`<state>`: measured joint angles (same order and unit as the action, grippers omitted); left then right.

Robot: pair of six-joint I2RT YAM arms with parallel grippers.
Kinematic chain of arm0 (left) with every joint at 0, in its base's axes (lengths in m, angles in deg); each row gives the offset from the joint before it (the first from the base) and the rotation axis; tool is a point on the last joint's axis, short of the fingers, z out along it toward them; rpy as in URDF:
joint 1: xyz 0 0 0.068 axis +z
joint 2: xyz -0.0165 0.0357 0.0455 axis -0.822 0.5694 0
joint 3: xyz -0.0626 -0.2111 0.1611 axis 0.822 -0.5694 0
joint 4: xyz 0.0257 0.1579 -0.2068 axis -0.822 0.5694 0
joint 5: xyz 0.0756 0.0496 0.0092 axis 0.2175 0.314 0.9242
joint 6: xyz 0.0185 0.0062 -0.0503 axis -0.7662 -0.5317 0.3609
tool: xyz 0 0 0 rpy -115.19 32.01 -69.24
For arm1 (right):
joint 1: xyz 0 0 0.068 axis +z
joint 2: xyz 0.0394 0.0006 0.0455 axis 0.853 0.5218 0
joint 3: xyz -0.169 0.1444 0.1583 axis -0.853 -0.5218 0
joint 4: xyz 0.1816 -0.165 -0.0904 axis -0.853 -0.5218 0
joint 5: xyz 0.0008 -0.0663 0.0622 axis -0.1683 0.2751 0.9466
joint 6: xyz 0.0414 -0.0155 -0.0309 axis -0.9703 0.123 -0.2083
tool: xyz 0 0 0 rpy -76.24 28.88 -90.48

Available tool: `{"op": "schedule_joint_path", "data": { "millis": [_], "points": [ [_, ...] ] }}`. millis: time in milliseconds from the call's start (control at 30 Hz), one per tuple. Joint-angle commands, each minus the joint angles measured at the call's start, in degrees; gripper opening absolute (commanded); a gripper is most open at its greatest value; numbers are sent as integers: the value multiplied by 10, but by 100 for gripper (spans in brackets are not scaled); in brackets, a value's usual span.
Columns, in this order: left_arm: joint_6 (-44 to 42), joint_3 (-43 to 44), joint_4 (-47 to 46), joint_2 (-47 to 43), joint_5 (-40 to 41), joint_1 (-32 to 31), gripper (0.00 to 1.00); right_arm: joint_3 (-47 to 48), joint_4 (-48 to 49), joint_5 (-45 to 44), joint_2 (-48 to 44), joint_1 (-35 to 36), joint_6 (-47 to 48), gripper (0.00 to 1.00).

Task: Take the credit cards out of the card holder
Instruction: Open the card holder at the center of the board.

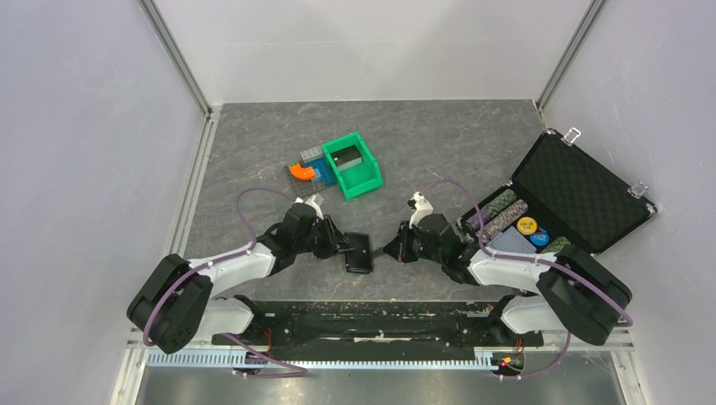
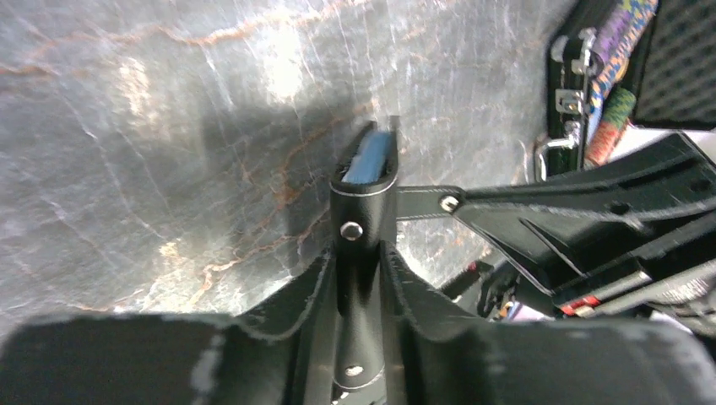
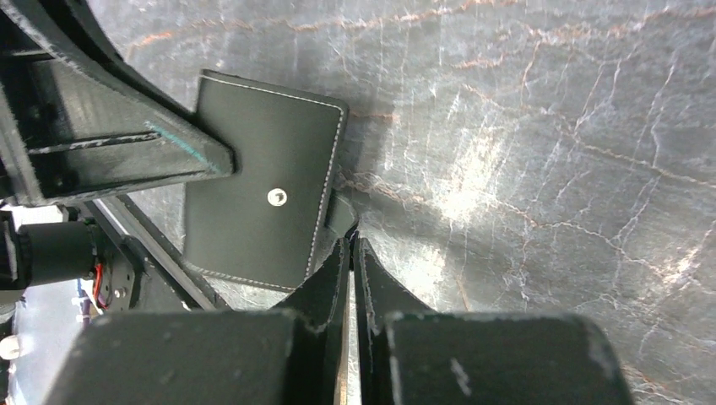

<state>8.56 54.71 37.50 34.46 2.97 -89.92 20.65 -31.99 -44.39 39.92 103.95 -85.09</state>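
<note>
The card holder (image 1: 359,253) lies between the two arms near the table's front. In the left wrist view it stands edge-on (image 2: 363,211), with a black riveted edge and a blue credit card peeking out at its far end. My left gripper (image 1: 343,245) (image 2: 361,257) is shut on that edge. In the right wrist view one black stitched panel (image 3: 253,169) shows, with a snap on it. My right gripper (image 1: 391,251) (image 3: 353,240) is shut, its tips pinching the holder's small closure strap (image 3: 338,215) (image 2: 422,202). No other credit card shows.
A green bin (image 1: 355,164) with orange and blue pieces beside it stands at the back centre. An open black foam-lined case (image 1: 578,190) holding poker chips (image 1: 507,219) lies at the right, close to the right arm. White walls enclose the table.
</note>
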Motion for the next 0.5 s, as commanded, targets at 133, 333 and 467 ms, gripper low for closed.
{"op": "schedule_joint_path", "data": {
  "millis": [133, 333, 467],
  "points": [
    [-115, 81, 165, -24, 109, 0, 60, -31, 43, 11, -53, -8, -17, 0],
    [-118, 112, 193, -15, 122, -38, 71, -45, 70, 19, -73, -8, -39, 0],
    [-120, 141, 210, 10, 143, -88, 79, -61, 109, 24, -95, -8, -54, 0]
  ]
}}
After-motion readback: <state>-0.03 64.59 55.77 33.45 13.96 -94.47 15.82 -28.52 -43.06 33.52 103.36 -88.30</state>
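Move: The left hand's fingertips are at the raised left edge of the card holder, whose middle lies about 3 cm to their right, 1 cm back and 2 cm lower. The right hand already pinches the unsnapped strap, with the holder's middle about 5 cm to its left, level fore and aft and a little lower. From the left hand, the green tray stands some 17 cm ahead and 1 cm to the right, and the toy blocks some 16 cm ahead and 8 cm to the left. Leftward and forward, the left hand pulls off the card holder's left edge by about 2.5 cm, its fingers spreading wide to let go and its left side rolling up some 15 degrees; then it drifts back and right about half that way. The right hand, fingers still shut on the strap, rises about 1.5 cm and draws back 1 cm. ##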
